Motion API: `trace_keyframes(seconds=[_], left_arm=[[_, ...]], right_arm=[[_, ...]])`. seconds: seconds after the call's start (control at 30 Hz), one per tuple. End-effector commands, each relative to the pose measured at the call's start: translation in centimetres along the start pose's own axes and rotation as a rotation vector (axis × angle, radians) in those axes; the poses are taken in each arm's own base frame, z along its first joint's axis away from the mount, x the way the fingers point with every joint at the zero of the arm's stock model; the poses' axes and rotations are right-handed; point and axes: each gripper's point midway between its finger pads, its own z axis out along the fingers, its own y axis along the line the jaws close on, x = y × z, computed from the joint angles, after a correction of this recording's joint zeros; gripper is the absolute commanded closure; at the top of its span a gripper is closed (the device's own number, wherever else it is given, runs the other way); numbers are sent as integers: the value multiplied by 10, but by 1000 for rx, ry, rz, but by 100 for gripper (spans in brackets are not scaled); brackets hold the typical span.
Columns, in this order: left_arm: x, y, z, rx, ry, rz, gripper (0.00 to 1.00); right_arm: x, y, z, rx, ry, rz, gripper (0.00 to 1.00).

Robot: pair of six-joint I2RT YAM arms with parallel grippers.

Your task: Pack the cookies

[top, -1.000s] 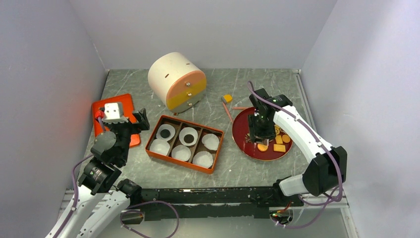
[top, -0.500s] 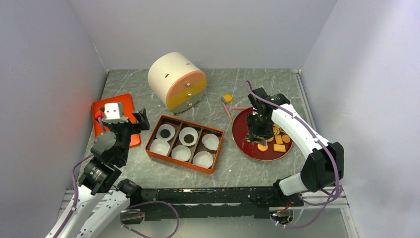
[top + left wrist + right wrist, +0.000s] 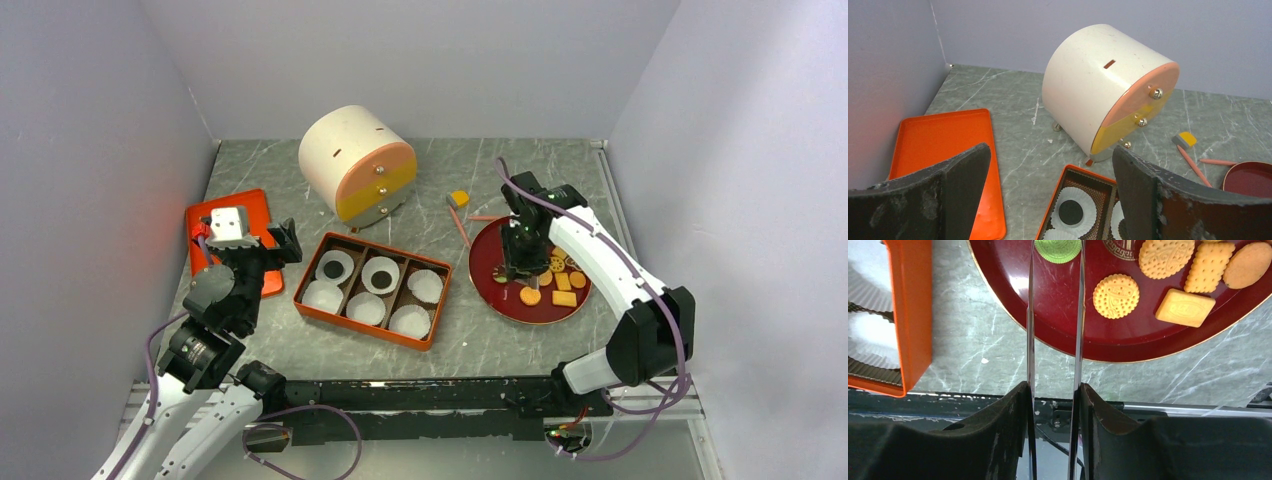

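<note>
On the red plate (image 3: 497, 297) (image 3: 998, 270) lie several cookies: a green round one (image 3: 1058, 250), orange rounds (image 3: 1116, 295) and yellow rectangles (image 3: 1184, 307). My right gripper (image 3: 522, 262) (image 3: 1054, 390) hangs over the plate's left part, shut on thin metal tongs (image 3: 1079, 315). The tongs' two blades stand either side of the green cookie. The orange box (image 3: 365, 330) holds white paper cups, and two of them contain black cookies (image 3: 333, 269) (image 3: 1070, 212). My left gripper (image 3: 278, 262) (image 3: 1048, 175) hovers open at the box's left end, holding nothing.
A white drum-shaped drawer chest (image 3: 355, 165) (image 3: 1098, 95) stands behind the box. An orange lid (image 3: 255, 210) (image 3: 943, 135) lies at the far left. A small yellow block (image 3: 459, 198) and pink sticks (image 3: 460, 228) lie near the plate. Grey walls close in on three sides.
My right gripper has shifted slightly back and left over the plate, and its fingers have squeezed the tongs narrower. The left arm has not moved.
</note>
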Motion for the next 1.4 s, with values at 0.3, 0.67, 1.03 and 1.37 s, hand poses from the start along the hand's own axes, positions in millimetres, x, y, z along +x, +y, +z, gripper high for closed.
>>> trace_keyframes(seconds=[0.3,0.67,1.03,1.37], left_arm=[[-6,-4,3,15,-17,-5,3],[-3,-6,5,15,-3,1,4],[-1,-7,7,19,5,3,4],[-1,-7,7,20,6,4,3]], right_arm=[[-41,16,-49,-91,-171,-49,66],[-50,73,-75,-233,-254,-192,68],[-27,134,-70,-291,-214,-365,68],[-2,146,-47,-264,-111,-464,68]])
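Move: The right hand holds tongs already closed on the green cookie, roughly 8 cm ahead, 2 cm left and 11 cm below. Its goal, the empty far-right cup, is about 21 cm left, 5 cm ahead and 11 cm down. The near-right cup lies some 24 cm left and 4 cm back, the black-cookie cup 32 cm left and 8 cm ahead. For the idle left hand, the far-right cup is around 25 cm right, 4 cm ahead, 30 cm below. Up first, by about 7 cm with a slight reach forward, then sweeping left some 13 cm, the right hand carries the tongs and green cookie from the plate to the far-right cup. It draws back a few centimetres during the sweep and sinks about 2 cm at the end, turning some 25 degrees counter-clockwise and lifting its left side a little. The fingers keep the tongs squeezed on the cookie. ##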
